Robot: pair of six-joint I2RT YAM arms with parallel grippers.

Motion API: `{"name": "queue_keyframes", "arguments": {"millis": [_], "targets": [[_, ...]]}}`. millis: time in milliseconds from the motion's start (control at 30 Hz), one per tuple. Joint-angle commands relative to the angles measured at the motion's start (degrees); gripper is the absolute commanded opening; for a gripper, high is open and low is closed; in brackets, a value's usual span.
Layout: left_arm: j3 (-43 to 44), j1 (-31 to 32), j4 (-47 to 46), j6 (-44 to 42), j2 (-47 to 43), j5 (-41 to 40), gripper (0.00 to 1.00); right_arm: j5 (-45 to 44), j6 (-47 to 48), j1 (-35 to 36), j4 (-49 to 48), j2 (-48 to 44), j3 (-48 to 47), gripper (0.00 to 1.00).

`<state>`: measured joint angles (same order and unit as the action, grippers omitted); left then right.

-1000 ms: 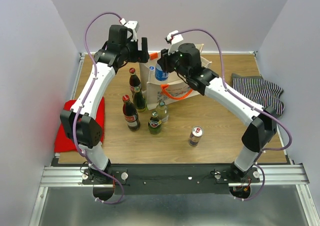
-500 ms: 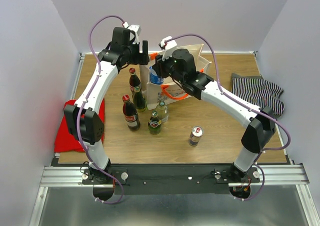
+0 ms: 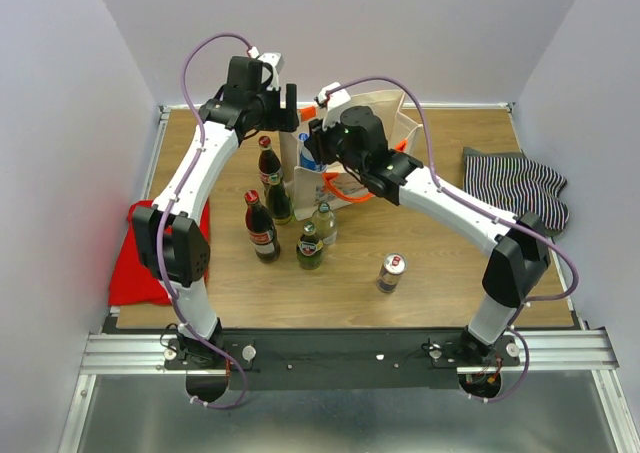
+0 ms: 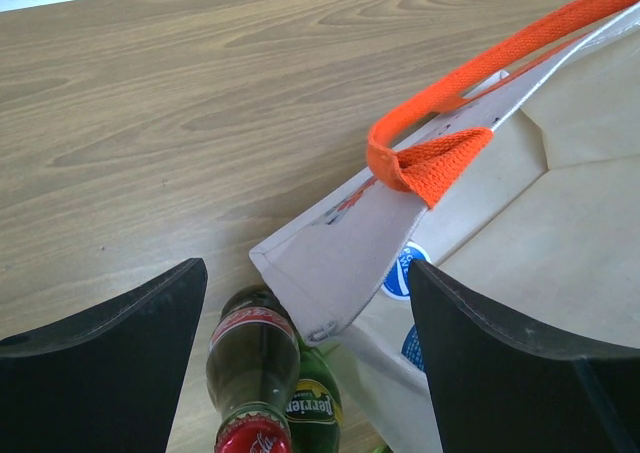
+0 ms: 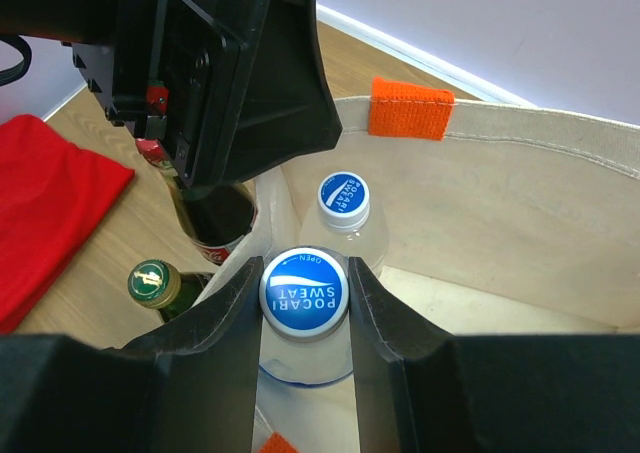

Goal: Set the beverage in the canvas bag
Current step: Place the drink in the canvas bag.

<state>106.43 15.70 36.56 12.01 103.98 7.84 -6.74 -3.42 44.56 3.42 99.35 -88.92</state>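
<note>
The beverage, a clear bottle with a blue Pocari Sweat cap [image 5: 304, 291], hangs from my right gripper [image 5: 304, 295], which is shut on its neck just under the cap. It is at the left end of the cream canvas bag [image 5: 520, 193], over the bag's opening; from above the bottle [image 3: 312, 156] shows inside the bag's opening. A second, similar bottle [image 5: 343, 199] stands inside the bag. My left gripper [image 4: 305, 273] is open and straddles the bag's corner rim [image 4: 335, 258] without touching it, below the orange handle [image 4: 480, 63].
Cola bottles [image 3: 267, 159] [image 3: 260, 229], green bottles [image 3: 278, 199] [image 3: 309, 247] and a clear bottle [image 3: 324, 223] stand left of and in front of the bag. A can [image 3: 391, 272] stands nearer. Red cloth [image 3: 130, 273] lies left, striped cloth [image 3: 520, 188] right.
My right arm has carried the bottle a little lower and toward the front of the bag. The left gripper shifted slightly toward the bag's corner and its jaws narrowed a little.
</note>
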Motion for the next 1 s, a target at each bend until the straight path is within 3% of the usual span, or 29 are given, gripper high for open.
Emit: {"name": "queue_keyframes", "arguments": {"millis": [0, 967], "targets": [[-0.3, -0.7, 1.3, -0.6, 0.9, -1.4, 0.89, 0.4, -2.2, 1.0, -8.0, -0.7, -0.5, 0.01], [-0.4, -2.0, 1.2, -0.2, 1.5, -1.0, 0.89, 4.9, -3.4, 1.0, 0.0, 7.9, -3.0, 0.01]]}}
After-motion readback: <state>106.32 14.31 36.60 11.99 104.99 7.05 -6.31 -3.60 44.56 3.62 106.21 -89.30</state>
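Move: Right gripper holds the bottle of drink at its neck over the canvas bag's left end. Its spot on the bag floor is roughly 22 cm below, 2 cm ahead and 2 cm to the left. The bottle already standing there is some 5 cm ahead and 3 cm left; outside the bag are the tall green bottle, 5 cm back and 8 cm left, and the rear cola bottle, 1 cm ahead and 11 cm left. From the left gripper that spot lies 6 cm back, 4 cm right. Lower the right gripper about 6 cm down into the left end of the canvas bag, keeping its grip around the neck of the upright bottle, and edge only slightly forward and left towards the bottle already standing there. Start slowly, then sink steadily while the fingers tip down some 5 degrees. ##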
